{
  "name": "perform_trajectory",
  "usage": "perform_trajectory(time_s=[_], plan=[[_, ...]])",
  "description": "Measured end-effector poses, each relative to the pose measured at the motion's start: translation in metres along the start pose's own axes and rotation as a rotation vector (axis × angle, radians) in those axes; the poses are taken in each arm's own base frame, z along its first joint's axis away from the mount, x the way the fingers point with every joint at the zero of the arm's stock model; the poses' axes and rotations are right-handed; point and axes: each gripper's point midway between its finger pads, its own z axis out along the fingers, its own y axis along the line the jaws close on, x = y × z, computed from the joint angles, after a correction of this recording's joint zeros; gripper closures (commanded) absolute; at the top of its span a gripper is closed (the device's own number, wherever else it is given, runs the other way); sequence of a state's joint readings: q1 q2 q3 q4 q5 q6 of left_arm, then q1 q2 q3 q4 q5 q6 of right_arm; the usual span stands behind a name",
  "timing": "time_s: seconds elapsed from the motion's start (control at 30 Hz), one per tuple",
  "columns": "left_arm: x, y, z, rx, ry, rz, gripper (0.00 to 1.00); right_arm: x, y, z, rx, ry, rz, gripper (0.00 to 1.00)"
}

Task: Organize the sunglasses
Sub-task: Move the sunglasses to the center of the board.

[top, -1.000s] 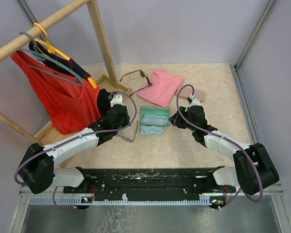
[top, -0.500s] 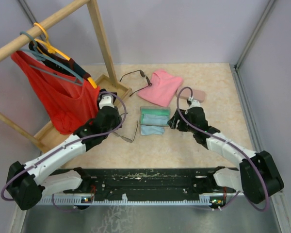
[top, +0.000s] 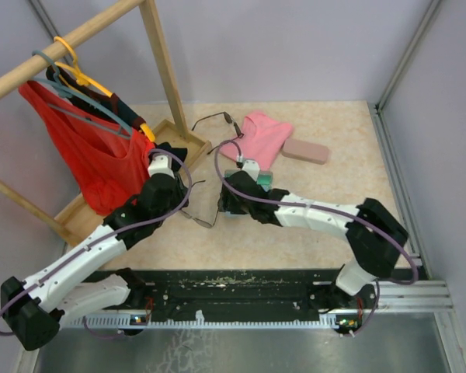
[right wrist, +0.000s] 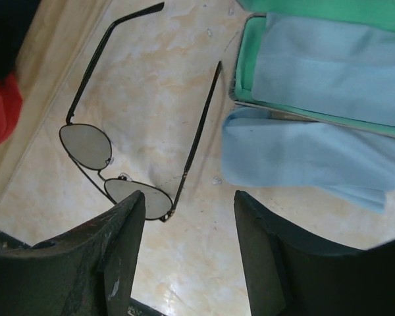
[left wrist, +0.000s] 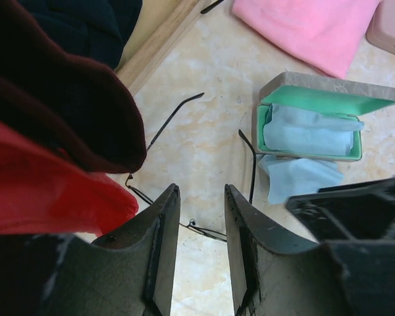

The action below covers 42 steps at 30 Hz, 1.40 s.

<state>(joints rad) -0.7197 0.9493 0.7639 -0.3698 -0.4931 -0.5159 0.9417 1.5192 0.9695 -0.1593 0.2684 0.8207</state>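
Observation:
One pair of thin dark wire-framed sunglasses (top: 206,220) lies unfolded on the table, lenses (right wrist: 85,145) toward the near side, arms pointing to the back. My left gripper (left wrist: 201,191) hovers part open well above its frame (left wrist: 204,229), gripping nothing. From the right, my right gripper (right wrist: 189,197) stands open over the same pair, its left finger (right wrist: 128,224) above one lens. A second pair of sunglasses (top: 213,119) lies at the back by the rack. An open green-lined case (left wrist: 329,95) holds a light-blue cloth (left wrist: 309,131).
A second blue cloth (right wrist: 309,158) lies loose in front of the case. A pink cloth (top: 260,136) and a shut pink case (top: 305,150) sit at the back. A wooden rack (top: 163,62) with a red garment (top: 101,163) crowds the left.
My right arm has swung left across the table to the near sunglasses, uncovering the pink case, and its jaws have widened. My left gripper has shifted slightly left and up.

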Motion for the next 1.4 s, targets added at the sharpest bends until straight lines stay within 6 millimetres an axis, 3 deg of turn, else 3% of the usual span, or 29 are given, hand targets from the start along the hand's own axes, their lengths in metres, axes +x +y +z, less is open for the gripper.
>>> perform_trajectory(time_s=[0.1, 0.3, 0.5, 0.73, 1.17, 1.4], plan=[[-0.002, 0.000, -0.003, 0.005, -0.008, -0.005, 0.60, 0.012, 0.008, 0.018, 0.042, 0.045, -0.005, 0.44], [-0.002, 0.000, -0.004, 0.010, -0.006, -0.006, 0.60, 0.032, 0.004, 0.046, 0.111, 0.114, -0.011, 0.51], [-0.001, 0.001, -0.005, 0.012, -0.008, -0.008, 0.60, 0.049, 0.003, 0.060, 0.127, 0.185, -0.024, 0.57], [-0.001, 0.001, -0.005, 0.013, -0.007, -0.008, 0.60, 0.060, 0.008, 0.058, 0.112, 0.228, -0.031, 0.58], [0.003, 0.002, -0.004, 0.010, -0.002, -0.004, 0.60, 0.078, 0.019, 0.050, 0.080, 0.280, -0.049, 0.86], [0.003, 0.003, -0.004, 0.010, -0.002, -0.004, 0.60, 0.079, 0.011, 0.048, 0.110, 0.280, -0.082, 1.00]])
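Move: The right hand's target is the hinge end of the sunglasses' right temple, about 3 cm back, 5 cm left and 8 cm down; the sunglasses' middle is some 4 cm ahead and 9 cm left. The blue cloth lies about 3 cm ahead and 6 cm right, the open green case 10 cm ahead and 7 cm right, both 8 cm below. From the left hand, the sunglasses are roughly 4 cm ahead, 3 cm right and 15 cm down. Downward first, about 7 cm and slightly left, the right hand sinks towards the right hinge of the sunglasses, its fingers tipping some 15 degrees steeper. It then eases back about 3 cm near table height while the half-open fingers shut, pinching the temple just by the hinge. ##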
